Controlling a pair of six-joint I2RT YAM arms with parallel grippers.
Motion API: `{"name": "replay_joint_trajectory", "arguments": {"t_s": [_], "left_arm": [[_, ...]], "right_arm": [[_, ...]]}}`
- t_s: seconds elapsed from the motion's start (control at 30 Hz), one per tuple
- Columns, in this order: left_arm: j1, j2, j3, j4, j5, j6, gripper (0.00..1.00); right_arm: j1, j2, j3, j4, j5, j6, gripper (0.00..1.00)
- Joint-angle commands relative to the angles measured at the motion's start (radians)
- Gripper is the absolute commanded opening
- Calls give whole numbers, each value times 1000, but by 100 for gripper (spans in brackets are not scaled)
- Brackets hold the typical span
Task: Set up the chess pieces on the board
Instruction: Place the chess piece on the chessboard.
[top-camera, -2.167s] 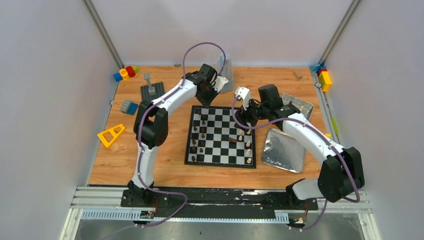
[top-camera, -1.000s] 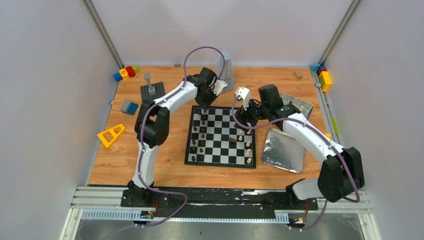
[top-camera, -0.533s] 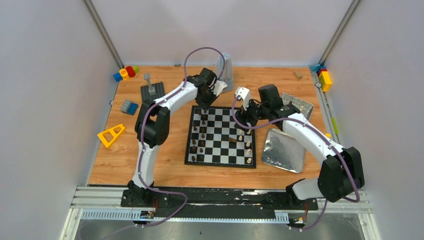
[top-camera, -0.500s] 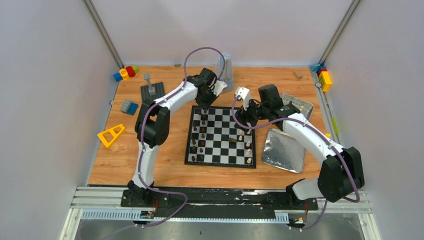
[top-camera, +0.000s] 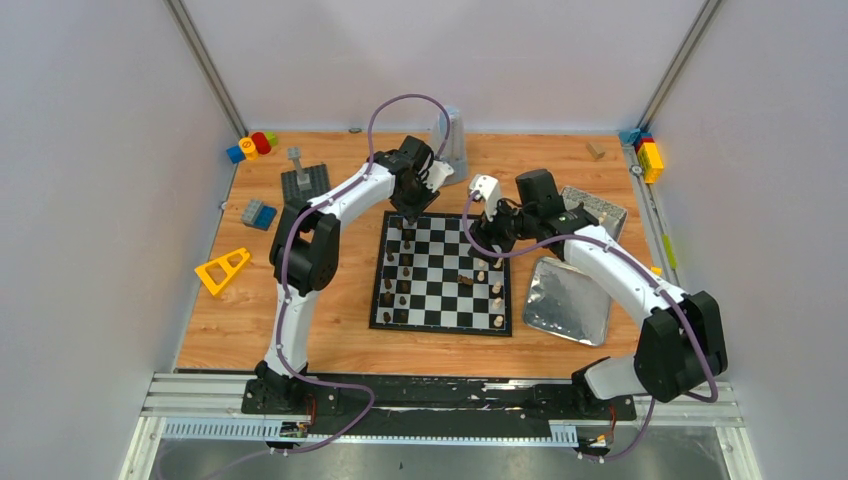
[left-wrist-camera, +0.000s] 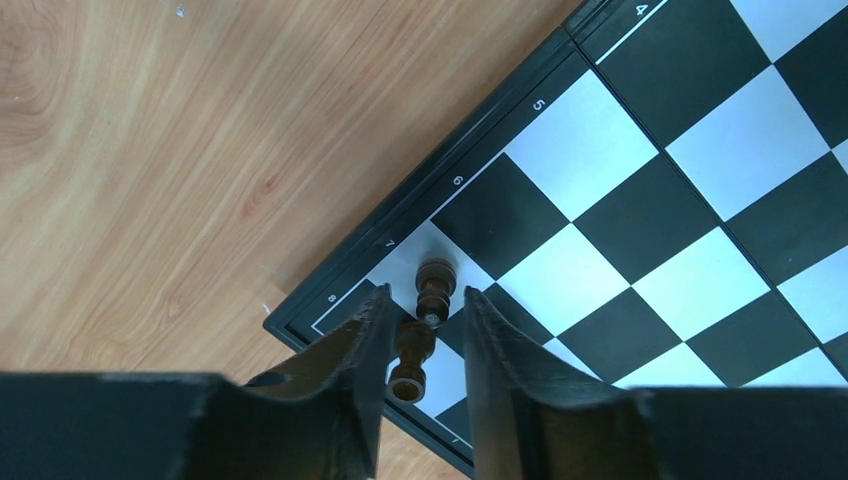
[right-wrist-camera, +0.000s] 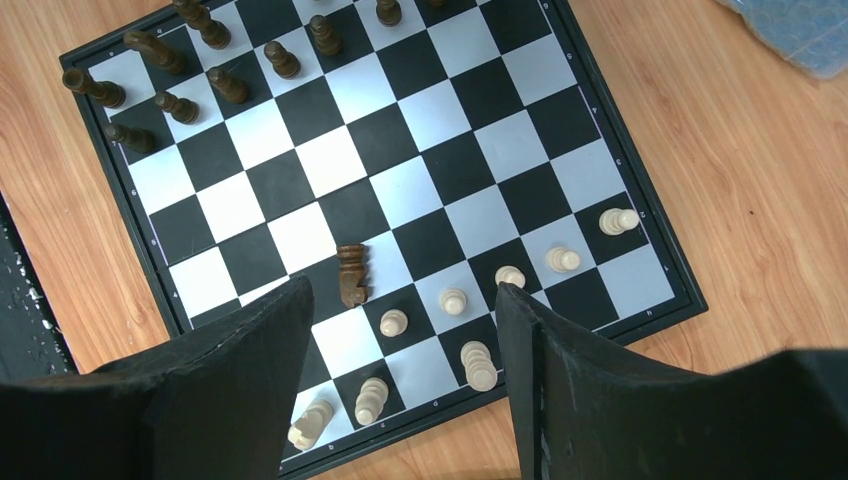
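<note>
The board (top-camera: 441, 328) lies mid-table, black and white checks with a black border. Dark chess pieces (top-camera: 400, 272) stand along its left side and pale ones (top-camera: 495, 292) along its right. A dark knight (right-wrist-camera: 351, 273) lies on its side near the pale rows. My left gripper (left-wrist-camera: 425, 294) hangs over the board's far left corner (left-wrist-camera: 300, 325). Its jaws are slightly parted round a dark piece (left-wrist-camera: 412, 352) standing there, with a gap on the right side. A second dark piece (left-wrist-camera: 436, 288) stands just beyond. My right gripper (right-wrist-camera: 402, 288) is wide open above the pale pieces (right-wrist-camera: 479, 365) and holds nothing.
Two silver trays (top-camera: 567, 300) (top-camera: 600, 210) lie right of the board. A yellow triangle (top-camera: 222, 270), a grey block (top-camera: 258, 213) and a studded baseplate (top-camera: 303, 182) are on the left. Coloured toy blocks (top-camera: 252, 146) (top-camera: 645, 152) sit in the far corners. A clear, bluish plastic thing stands behind the left gripper.
The left jaws have come apart from the dark piece at the board's corner, leaving it standing. Neither arm has visibly shifted.
</note>
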Motion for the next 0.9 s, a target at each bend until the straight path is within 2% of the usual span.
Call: {"name": "replay_joint_trajectory", "arguments": {"t_s": [0.0,0.33,0.57,0.87], "left_arm": [[-2,-18,2,11,-20,12,43],[7,-119,18,-23,3,11,55],[49,-268,-69,-34,51,3,64],[111,-486,-221,-17,97,-9,69]], "right_arm": [[-4,11,7,9,-26,-5,68],[8,70,39,-45,-68,4,65],[100,127,19,-87,51,-29,65],[193,232,49,-119,194,-61,66]]}}
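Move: The dark knight lying on the board is about 3 cm back, 3 cm left and 11 cm below the right hand; one white pawn stands 2 cm back and straight below, another 1 cm ahead, level sideways. From the left hand the knight lies 13 cm back, 12 cm right, slightly lower. The just-placed dark pawn stands between its fingers, with a taller dark piece 3 cm back and 3 cm left of it. The fallen dark knight is what the right hand goes for: with fingers staying open it sinks about 8 cm while drawing back and a little left, its fingers tipping steeper by some 15 degrees, without reaching the knight. From around the far-edge dark pawn, the left fingers spread wider, then the hand lifts about 12 cm clear, swinging left and slightly back. ##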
